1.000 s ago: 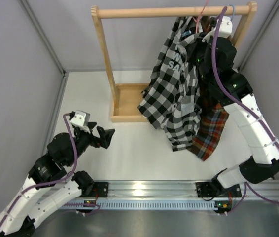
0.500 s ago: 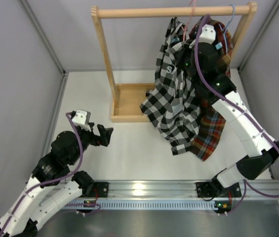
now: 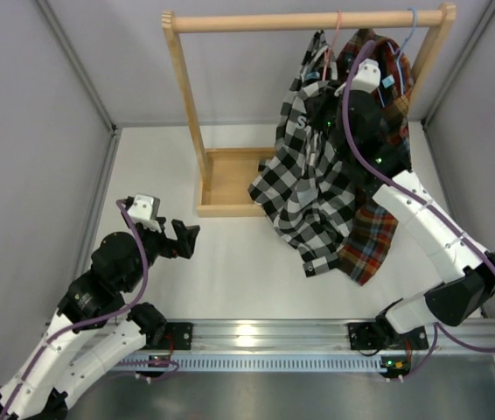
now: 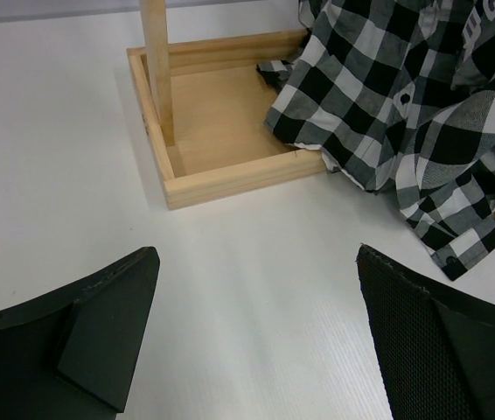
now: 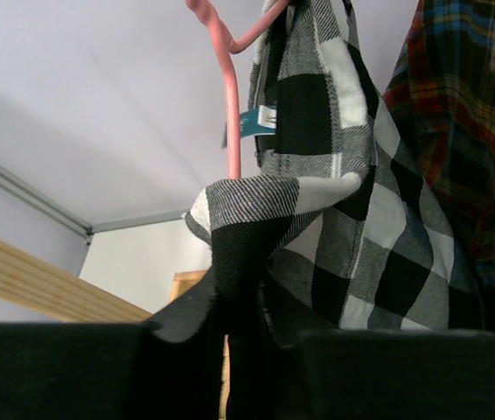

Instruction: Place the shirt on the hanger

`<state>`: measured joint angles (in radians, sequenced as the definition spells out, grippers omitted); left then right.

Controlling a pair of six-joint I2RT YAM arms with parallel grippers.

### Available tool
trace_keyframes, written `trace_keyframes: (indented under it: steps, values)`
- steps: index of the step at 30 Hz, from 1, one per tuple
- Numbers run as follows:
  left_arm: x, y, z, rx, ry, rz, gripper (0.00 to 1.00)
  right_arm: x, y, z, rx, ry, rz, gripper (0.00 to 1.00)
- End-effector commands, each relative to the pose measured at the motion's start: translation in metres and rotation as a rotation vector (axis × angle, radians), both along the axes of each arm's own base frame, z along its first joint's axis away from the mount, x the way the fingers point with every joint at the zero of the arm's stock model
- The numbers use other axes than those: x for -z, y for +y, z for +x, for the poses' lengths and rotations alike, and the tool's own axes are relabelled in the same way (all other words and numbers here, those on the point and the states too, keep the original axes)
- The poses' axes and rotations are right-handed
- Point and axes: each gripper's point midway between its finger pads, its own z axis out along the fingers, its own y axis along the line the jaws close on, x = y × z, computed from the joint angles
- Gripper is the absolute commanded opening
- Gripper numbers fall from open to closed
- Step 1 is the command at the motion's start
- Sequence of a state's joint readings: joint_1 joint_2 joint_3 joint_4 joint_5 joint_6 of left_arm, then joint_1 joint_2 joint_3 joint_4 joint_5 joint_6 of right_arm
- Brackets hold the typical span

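The black-and-white checked shirt (image 3: 313, 188) hangs from the pink hanger (image 3: 336, 31), whose hook is over the wooden rail. Its hem drapes down to the table beside the rack's base. My right gripper (image 3: 320, 98) is high up at the shirt's collar. In the right wrist view a fold of the shirt (image 5: 265, 206) sits pinched between the dark fingers of the right gripper (image 5: 261, 311), just beside the pink hanger wire (image 5: 230, 114). My left gripper (image 3: 186, 238) is low at the left, open over bare table (image 4: 256, 262), well away from the shirt (image 4: 405, 96).
A red, orange and blue plaid shirt (image 3: 380, 229) hangs on a light blue hanger (image 3: 411, 22) just right of the checked one. The wooden rack (image 3: 230, 21) has an upright post and a shallow base tray (image 4: 221, 179). Grey walls close in both sides.
My right arm has swung left and down along the rail, taking the shirt's collar and the pink hook with it. The left arm has barely shifted.
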<state>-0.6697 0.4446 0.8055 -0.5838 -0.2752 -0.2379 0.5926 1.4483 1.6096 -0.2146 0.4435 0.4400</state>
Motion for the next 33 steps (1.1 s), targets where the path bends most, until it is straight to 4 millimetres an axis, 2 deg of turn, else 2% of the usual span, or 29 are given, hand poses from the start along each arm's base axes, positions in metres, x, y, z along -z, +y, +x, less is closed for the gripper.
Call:
trace_keyframes:
  steps: [1, 2, 6, 7, 10, 11, 12, 14, 15, 17, 18, 20, 21, 27, 33]
  values:
    - [-0.005, 0.004, 0.004, -0.035, -0.023, -0.023, 0.98, -0.03, -0.001, -0.01, -0.035, -0.079, 0.055, 0.19]
    - [-0.006, 0.009, 0.007, -0.064, -0.026, -0.02, 0.98, -0.03, 0.0, -0.011, -0.047, -0.083, 0.044, 0.36]
    - [-0.006, 0.02, 0.012, -0.13, -0.02, -0.031, 0.98, -0.036, -0.005, -0.022, -0.067, -0.103, 0.028, 0.58]
    - [-0.006, 0.026, 0.015, -0.158, -0.019, -0.03, 0.98, -0.036, -0.008, -0.028, -0.076, -0.104, 0.009, 0.69]
    - [-0.006, 0.039, 0.02, -0.224, -0.02, -0.033, 0.98, -0.039, -0.014, -0.042, -0.102, -0.111, -0.038, 0.85]
    - [-0.006, 0.043, 0.021, -0.243, -0.021, -0.033, 0.98, -0.033, -0.015, -0.048, -0.12, -0.09, -0.064, 0.96]
    - [-0.007, 0.049, 0.022, -0.275, -0.022, -0.034, 0.98, -0.034, -0.02, -0.056, -0.125, -0.09, -0.08, 1.0]
    - [-0.006, 0.062, 0.026, -0.342, -0.021, -0.031, 0.98, -0.024, -0.023, -0.07, -0.171, -0.056, -0.148, 0.99]
    - [-0.006, 0.067, 0.027, -0.367, -0.02, -0.034, 0.98, -0.027, -0.03, -0.083, -0.181, -0.063, -0.16, 1.0]
    - [-0.004, 0.072, 0.029, -0.392, -0.013, -0.031, 0.98, -0.022, -0.035, -0.099, -0.219, -0.056, -0.202, 1.0]
    - [-0.003, 0.073, 0.03, -0.394, -0.008, -0.032, 0.98, -0.018, -0.045, -0.115, -0.227, -0.051, -0.222, 1.0]
    - [0.0, 0.079, 0.033, -0.42, 0.005, -0.022, 0.98, -0.012, -0.062, -0.129, -0.2, -0.047, -0.251, 1.0]
    - [0.001, 0.08, 0.035, -0.425, 0.012, -0.02, 0.98, -0.004, -0.075, -0.145, -0.189, -0.043, -0.264, 0.99]
    - [0.009, 0.093, 0.04, -0.489, 0.045, -0.012, 0.98, 0.036, -0.125, -0.2, -0.136, -0.053, -0.315, 0.99]
    - [0.019, 0.096, 0.042, -0.501, 0.066, 0.011, 0.98, 0.082, -0.154, -0.228, -0.089, 0.056, -0.338, 0.99]
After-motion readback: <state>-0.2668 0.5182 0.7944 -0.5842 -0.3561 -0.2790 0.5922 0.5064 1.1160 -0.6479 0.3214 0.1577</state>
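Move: The right hand still pinches the black-and-white checked shirt just below the pink hanger's neck; the middle of the hanging cloth lies about 18 cm below the fingers and roughly level with them fore and aft. The hanger's hook is already over the rail, the rail there some 8 cm ahead, 3 cm to the right and 20 cm up, while the red plaid shirt's middle is about 5 cm ahead, 14 cm right and 15 cm lower. From the empty left hand, the checked shirt is some 21 cm ahead, 29 cm right and slightly below. The right fingers open wide and let go of the checked shirt near the hanger, then the hand draws back about 22 cm and some 14 cm to the right, slowly first and then fast, rising a little before sinking to about 4 cm under its starting height, with a roll of some 15 degrees that dips its left side. Meanwhile the left hand, open and touching nothing, swings left about 10 cm, away from the shirt, easing forward some 4 cm and turning counter-clockwise a little under 30 degrees. ##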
